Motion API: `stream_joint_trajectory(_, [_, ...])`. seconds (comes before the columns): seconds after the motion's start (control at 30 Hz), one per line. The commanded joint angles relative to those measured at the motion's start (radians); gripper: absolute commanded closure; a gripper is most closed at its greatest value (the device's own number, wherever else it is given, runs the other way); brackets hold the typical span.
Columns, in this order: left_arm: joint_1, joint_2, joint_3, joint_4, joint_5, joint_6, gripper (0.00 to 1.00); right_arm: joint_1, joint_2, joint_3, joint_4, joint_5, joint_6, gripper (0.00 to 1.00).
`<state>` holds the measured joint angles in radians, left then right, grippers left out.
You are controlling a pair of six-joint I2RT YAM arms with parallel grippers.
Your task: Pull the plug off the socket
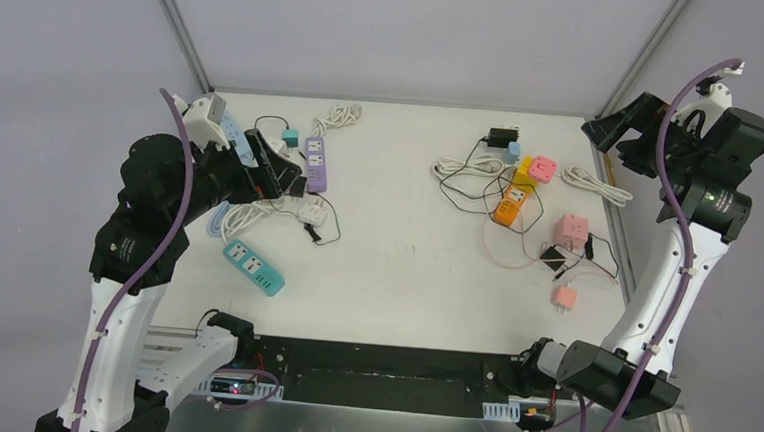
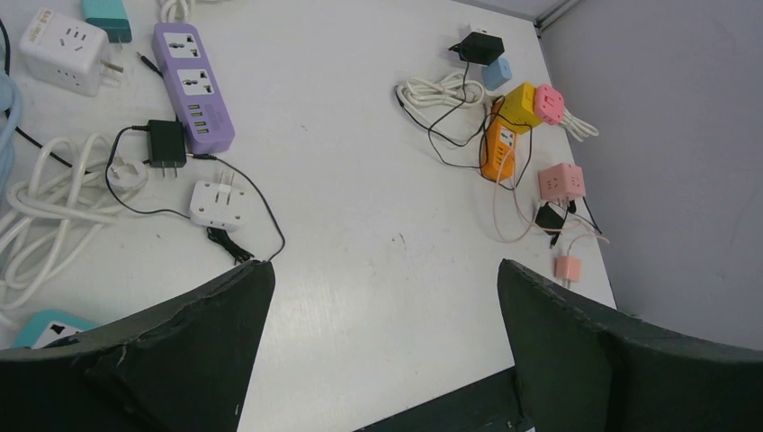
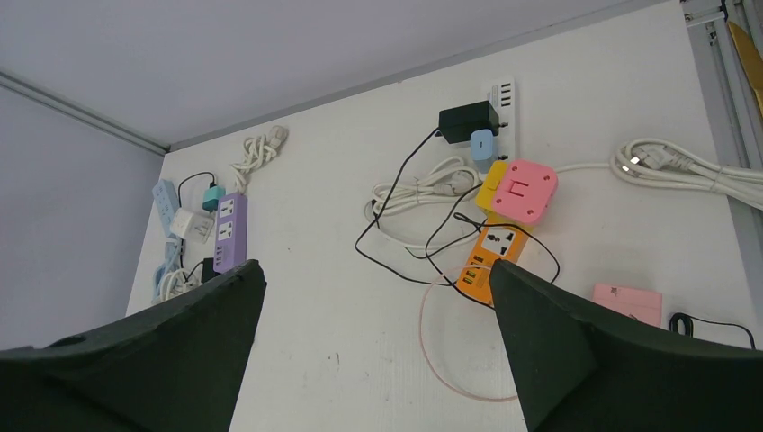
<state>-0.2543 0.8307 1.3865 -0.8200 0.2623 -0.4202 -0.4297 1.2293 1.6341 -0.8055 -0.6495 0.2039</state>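
Several plugs sit in sockets. A teal plug [image 1: 290,137] is at the end of the purple power strip [image 1: 317,162], close to my left gripper [image 1: 275,174]. At the right, a black adapter [image 3: 468,120] and a small blue plug [image 3: 483,144] sit in a white strip [image 3: 502,94]. A pink cube [image 3: 524,191] sits on the yellow end of the orange strip [image 3: 490,252]. My left gripper [image 2: 385,270] is open above the cluttered left side of the table, holding nothing. My right gripper [image 3: 373,270] is open too, raised over the table's right edge [image 1: 608,135].
A teal-blue strip [image 1: 253,266], a white adapter [image 2: 219,204], a black adapter [image 2: 166,144] and coiled white cable [image 2: 45,207] lie at the left. A pink cube [image 1: 570,231], a small pink charger [image 1: 563,296] and a white cable [image 1: 595,184] lie at the right.
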Motion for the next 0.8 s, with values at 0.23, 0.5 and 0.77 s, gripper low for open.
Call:
stream_joint_trajectory(0.23, [0.001, -0.004, -0.003, 0.048, 0.003, -0.015, 0.01, -0.004, 0.001, 0.010, 0.046, -0.016, -0.027, 0.00])
stream_joint_trajectory(0.5, [0.001, -0.005, -0.057, 0.070, 0.025, -0.031, 0.01, 0.006, 0.082, -0.072, 0.000, -0.372, -0.232, 0.00])
stream_joint_trajectory(0.77, [0.001, 0.017, -0.241, 0.209, 0.126, -0.157, 0.01, 0.295, 0.215, -0.045, -0.157, 0.106, -0.424, 0.00])
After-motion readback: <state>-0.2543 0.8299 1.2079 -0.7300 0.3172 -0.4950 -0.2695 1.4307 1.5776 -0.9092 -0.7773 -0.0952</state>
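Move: The yellow plug on the orange socket strip lies about 9 cm ahead of the right hand, 3 cm to its left and some 36 cm below. From that hand, the pink plug is about 12 cm ahead and 2 cm right, the orange strip 1 cm ahead and 7 cm left. From the left hand, the white plug is roughly 4 cm ahead, 1 cm right and 38 cm below; the purple strip is 18 cm straight ahead. Towards the yellow plug on the orange strip the right hand, after a pause, comes down about 9 cm with gathering speed, also going some 5 cm left and a little forward; its wrist swings about 20 degrees counter-clockwise and tips down. The left hand starts later, sinking about 5 cm above the white plug and drifting slightly right. Both stay wide open, touching nothing. ##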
